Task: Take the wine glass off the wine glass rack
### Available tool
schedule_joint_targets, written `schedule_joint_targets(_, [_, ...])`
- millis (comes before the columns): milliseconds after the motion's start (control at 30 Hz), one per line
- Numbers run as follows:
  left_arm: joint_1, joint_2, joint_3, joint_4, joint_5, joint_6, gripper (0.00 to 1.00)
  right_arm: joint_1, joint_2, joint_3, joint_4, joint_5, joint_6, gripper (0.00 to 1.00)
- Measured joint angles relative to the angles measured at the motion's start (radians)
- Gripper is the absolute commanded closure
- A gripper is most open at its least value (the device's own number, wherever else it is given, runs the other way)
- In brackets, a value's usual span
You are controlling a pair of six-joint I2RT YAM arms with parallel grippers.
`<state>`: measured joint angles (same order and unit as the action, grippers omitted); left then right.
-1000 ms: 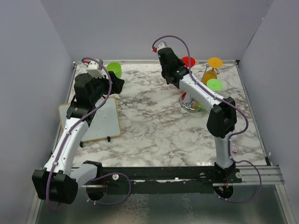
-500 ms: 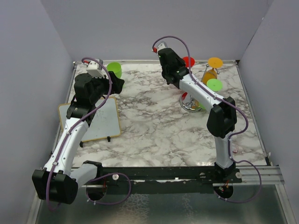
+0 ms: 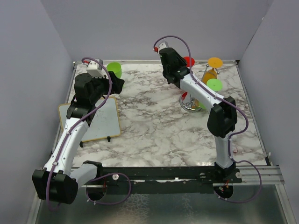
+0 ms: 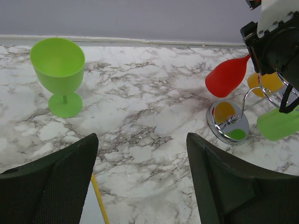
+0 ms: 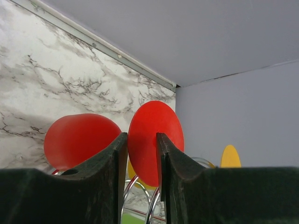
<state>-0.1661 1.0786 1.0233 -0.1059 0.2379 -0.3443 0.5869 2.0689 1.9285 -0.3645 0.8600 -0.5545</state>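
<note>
The wine glass rack (image 3: 191, 106) is a chrome wire stand at the back right, its mirror base (image 4: 229, 122) also in the left wrist view. A red wine glass (image 4: 227, 76) hangs on it bowl down, its round foot (image 3: 188, 61) on top. My right gripper (image 3: 183, 70) is up at that foot. In the right wrist view the red foot (image 5: 154, 116) shows through the narrow gap of the right gripper (image 5: 141, 135), with the red bowl (image 5: 79, 137) to the left. The fingers stand slightly apart, open. My left gripper (image 4: 141, 140) hangs wide open and empty over the marble.
An orange glass (image 3: 215, 62) and a green glass (image 3: 214, 84) also hang on the rack. A green wine glass (image 4: 58, 65) stands upright at the back left. A white board with a yellow edge (image 3: 96, 119) lies under the left arm. Grey walls enclose the table.
The right gripper's jaws have parted from shut to a narrow gap, and its wrist has edged slightly right. The left arm has not moved.
</note>
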Motion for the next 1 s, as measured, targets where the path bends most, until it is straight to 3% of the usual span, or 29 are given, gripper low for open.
schedule_joint_targets(633, [0.000, 0.000, 0.000, 0.000, 0.000, 0.000, 0.21, -0.005, 0.000, 0.000, 0.003, 0.000, -0.006, 0.90])
schedule_joint_targets(1000, [0.000, 0.000, 0.000, 0.000, 0.000, 0.000, 0.21, -0.005, 0.000, 0.001, 0.058, 0.014, -0.090, 0.99])
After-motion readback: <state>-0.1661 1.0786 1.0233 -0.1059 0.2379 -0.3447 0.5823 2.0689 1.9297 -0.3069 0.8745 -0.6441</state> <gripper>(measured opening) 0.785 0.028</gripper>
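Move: The right gripper's slightly open fingers straddle the foot of the upside-down red wine glass, whose middle lies about 2 cm ahead, 2 cm right and 7 cm below. The orange glass hangs roughly 12 cm to the right of it; the green glass some 13 cm right and 9 cm back from the hand. The rack's middle is about 8 cm right, 4 cm back. From the left hand the red glass is some 15 cm ahead, 30 cm right, 13 cm lower. Keep the right hand almost in place at the red glass's foot and close the fingers steadily until they pinch the foot disc, one finger on its upper side and one beneath, beside the stem. With the gap nearly shut, begin to raise the hand, about 1 cm, easing half a centimetre forward. ##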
